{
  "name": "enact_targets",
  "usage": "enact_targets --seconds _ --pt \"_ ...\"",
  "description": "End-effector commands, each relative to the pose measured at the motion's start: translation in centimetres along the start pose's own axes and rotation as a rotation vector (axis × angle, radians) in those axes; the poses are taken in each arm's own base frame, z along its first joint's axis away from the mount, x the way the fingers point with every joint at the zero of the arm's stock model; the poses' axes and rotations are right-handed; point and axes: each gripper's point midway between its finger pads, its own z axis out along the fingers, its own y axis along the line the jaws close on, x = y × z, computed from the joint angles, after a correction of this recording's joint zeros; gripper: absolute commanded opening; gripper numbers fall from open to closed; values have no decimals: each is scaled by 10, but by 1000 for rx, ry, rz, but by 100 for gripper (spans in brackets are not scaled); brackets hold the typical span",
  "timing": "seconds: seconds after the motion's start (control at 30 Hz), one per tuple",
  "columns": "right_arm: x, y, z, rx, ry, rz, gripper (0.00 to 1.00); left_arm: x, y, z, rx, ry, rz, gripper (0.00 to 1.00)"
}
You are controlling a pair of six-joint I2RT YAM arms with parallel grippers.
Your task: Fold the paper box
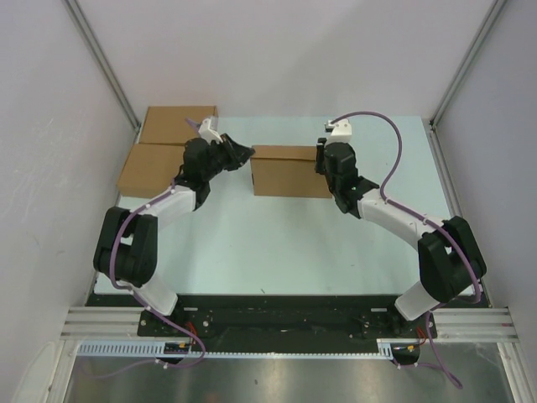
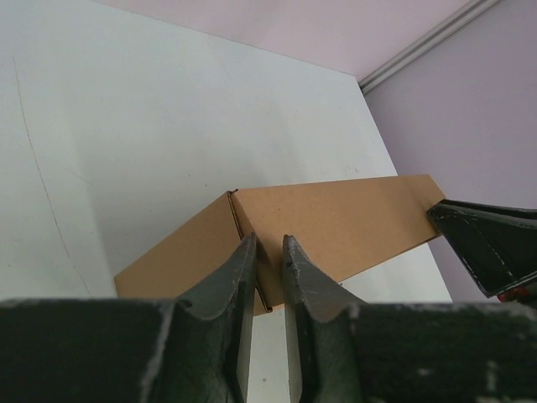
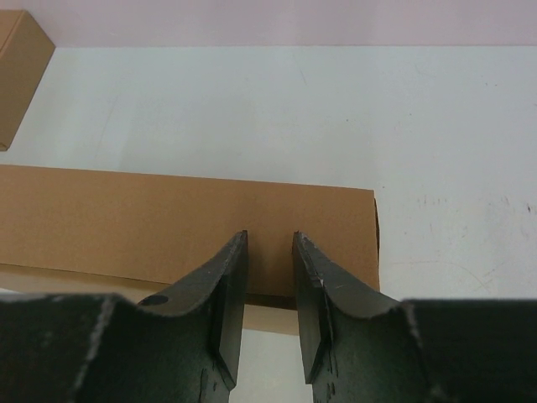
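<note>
The paper box is a closed brown cardboard box at the middle of the table, its long side toward the arms. My left gripper is at its left end. In the left wrist view the fingers stand a narrow gap apart with the box's corner edge showing in the gap, and nothing is clamped. My right gripper is at the box's right end. Its tips are slightly apart over the box's broad face, near its right edge, with only cardboard and table showing between them.
Two other flat brown boxes lie at the back left, one behind the other; one of them shows at the top left of the right wrist view. White walls and metal rails close the table's back and sides.
</note>
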Motion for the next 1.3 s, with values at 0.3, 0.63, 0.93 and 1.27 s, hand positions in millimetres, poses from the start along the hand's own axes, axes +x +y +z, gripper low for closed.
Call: enact_targets --seconds 0.3,0.63,0.93,1.27 --pt "-33 -30 -18 44 -3 61 52 97 90 -22 -317 282 -47 20" --pt "-50 -83 -13 -93 82 397 57 92 88 -22 -314 276 -38 21" --pt "-25 -55 4 -405 154 609 59 88 85 -23 -309 272 -26 21" --pt "-6 -43 11 -474 219 647 61 83 83 -23 -313 266 -10 22"
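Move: The paper box stands on edge, and its top right corner, which I go for, is about 5 cm to the right of my right hand, nearly level with it forward and back, and some 2 cm below. The box's middle is about 6 cm to the left of my right hand and 8 cm down. From my left hand, still at the top left corner, that right corner lies about 21 cm to the right, roughly level ahead and 2 cm lower. My right hand leaves the box's top, rising about 5 cm and swinging some 11 cm right past its right end, then sinks about 7 cm and comes back left roughly 6 cm to the top right corner. Meanwhile I roll it some 40 degrees, left side up, tip and turn it inward, and open the fingers wider around the corner. My left hand stays at the top left corner. ##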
